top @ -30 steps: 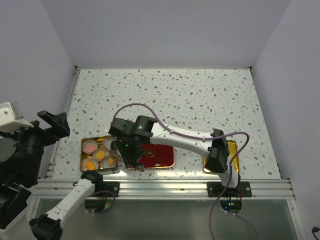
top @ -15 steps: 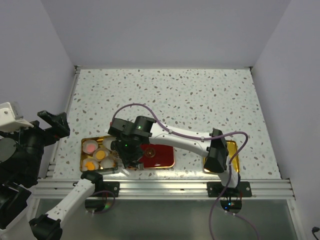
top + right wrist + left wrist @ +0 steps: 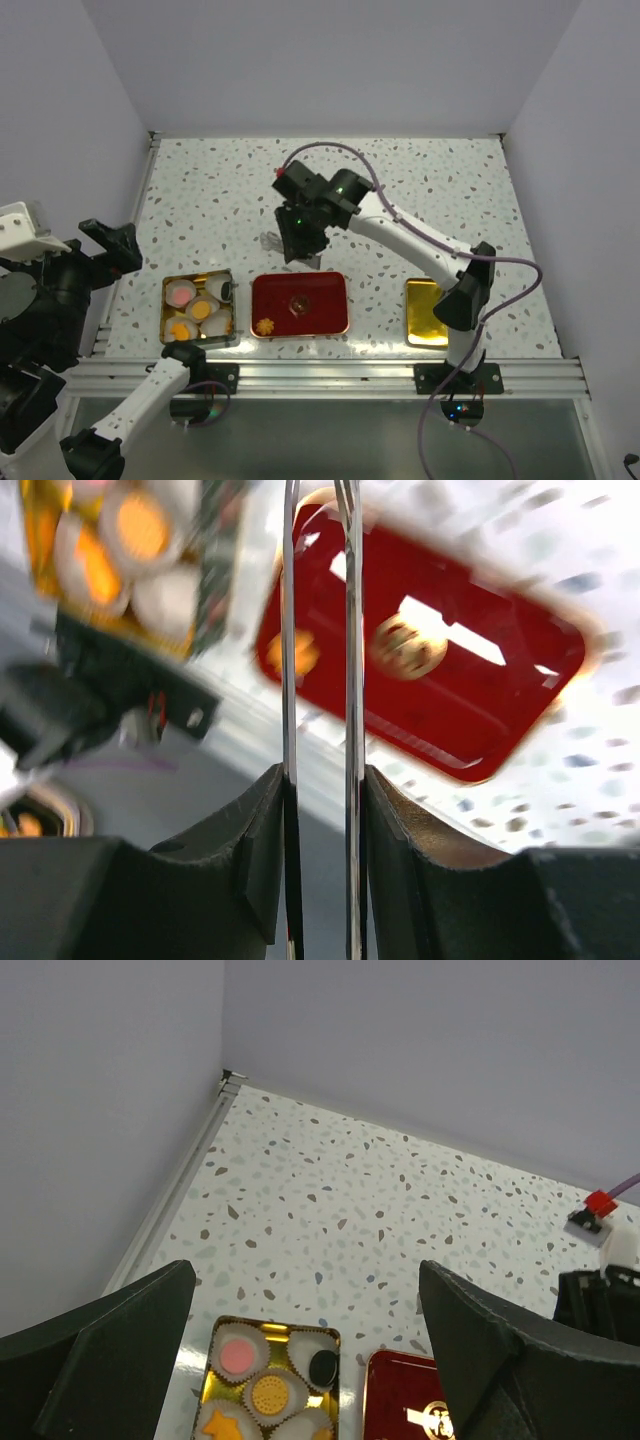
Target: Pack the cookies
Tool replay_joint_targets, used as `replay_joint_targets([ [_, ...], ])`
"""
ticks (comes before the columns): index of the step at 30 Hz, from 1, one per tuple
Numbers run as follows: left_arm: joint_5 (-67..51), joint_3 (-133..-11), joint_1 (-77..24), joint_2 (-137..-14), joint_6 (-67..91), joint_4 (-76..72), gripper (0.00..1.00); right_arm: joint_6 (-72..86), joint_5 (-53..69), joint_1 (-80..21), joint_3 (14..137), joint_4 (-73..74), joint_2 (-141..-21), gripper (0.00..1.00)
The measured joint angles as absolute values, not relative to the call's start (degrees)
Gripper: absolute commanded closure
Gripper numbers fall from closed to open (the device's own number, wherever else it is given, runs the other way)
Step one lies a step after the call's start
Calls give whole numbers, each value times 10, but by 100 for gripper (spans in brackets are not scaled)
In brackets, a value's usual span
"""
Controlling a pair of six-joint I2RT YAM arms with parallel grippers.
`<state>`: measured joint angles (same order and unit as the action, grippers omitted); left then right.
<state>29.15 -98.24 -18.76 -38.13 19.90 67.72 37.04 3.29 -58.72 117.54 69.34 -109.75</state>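
Observation:
The cookies sit in white paper cups in a gold tin [image 3: 190,277]: a pink one [image 3: 237,1356], a round yellow one [image 3: 267,1393], a dark brown one [image 3: 322,1366] and an orange one [image 3: 220,1425]. One orange flower-shaped cookie [image 3: 265,326] lies loose on the red tray [image 3: 325,300], also seen as that cookie [image 3: 298,652] in the right wrist view. My right gripper [image 3: 300,240] hangs behind the tray, shut on metal tongs [image 3: 347,630] whose blades stand apart with nothing between them. My left gripper [image 3: 305,1270] is wide open, high above the tin's left side.
A gold lid [image 3: 428,312] lies at the front right beside the right arm's base. The red tray carries a gold emblem [image 3: 300,303] at its middle. The metal rail [image 3: 330,375] runs along the table's near edge.
The right arm has risen and swung back from over the tin and tray's left end toward the table's middle. The flower cookie on the red tray now shows. The left arm is still.

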Motion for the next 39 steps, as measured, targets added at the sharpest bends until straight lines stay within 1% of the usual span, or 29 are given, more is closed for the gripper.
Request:
replay_joint_targets([
  [5, 289, -979, -188, -382, 199, 672, 0, 338, -7, -460, 1150, 672, -1097, 66],
  [10, 281, -979, -188, -387, 200, 666, 0, 313, -27, -373, 1151, 641, -1167, 66],
  [16, 261, -959, -188, -402, 206, 638, 0, 297, -51, -310, 1203, 611, -1298, 66],
  [22, 250, -930, -188, -414, 204, 618, 0, 294, -55, -287, 1216, 584, -1374, 66],
  [25, 248, -922, -188, -418, 203, 606, 0, 293, -55, -287, 1217, 579, -1389, 60],
  [26, 248, -919, -188, -419, 203, 603, 0, 293, -55, -288, 1217, 572, -1389, 53],
  [30, 248, -901, -188, -420, 197, 590, 0, 293, -53, -289, 1216, 564, -1389, 37],
  [39, 248, -852, -188, -423, 173, 560, 0, 294, -55, -293, 1202, 554, -1378, 19],
])
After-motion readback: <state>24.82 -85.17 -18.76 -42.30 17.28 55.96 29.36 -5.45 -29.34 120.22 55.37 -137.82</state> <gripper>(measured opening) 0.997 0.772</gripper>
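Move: The right hand, holding the squeezed tongs, is to take them to open tabletop about 25 cm ahead, 14 cm to its right and 21 cm below. The red tray lies some 21 cm beneath it, practically straight down, its flower cookie 6 cm back and 9 cm left; the cookie box is about 26 cm left, nearly level. From the empty left hand, the box is 5 cm ahead and 43 cm below, the open spot 31 cm ahead and 40 cm right. Swing the right gripper and its tongs away from the red tray, quickly forward about 25 cm and right, then steeply down some 20 cm to the bare table, turning about 25 degrees clockwise. Stop there and open the fingers wide. Meanwhile ease the open left gripper forward, down and slightly right, about 9 cm in all, high above the cookie box. ##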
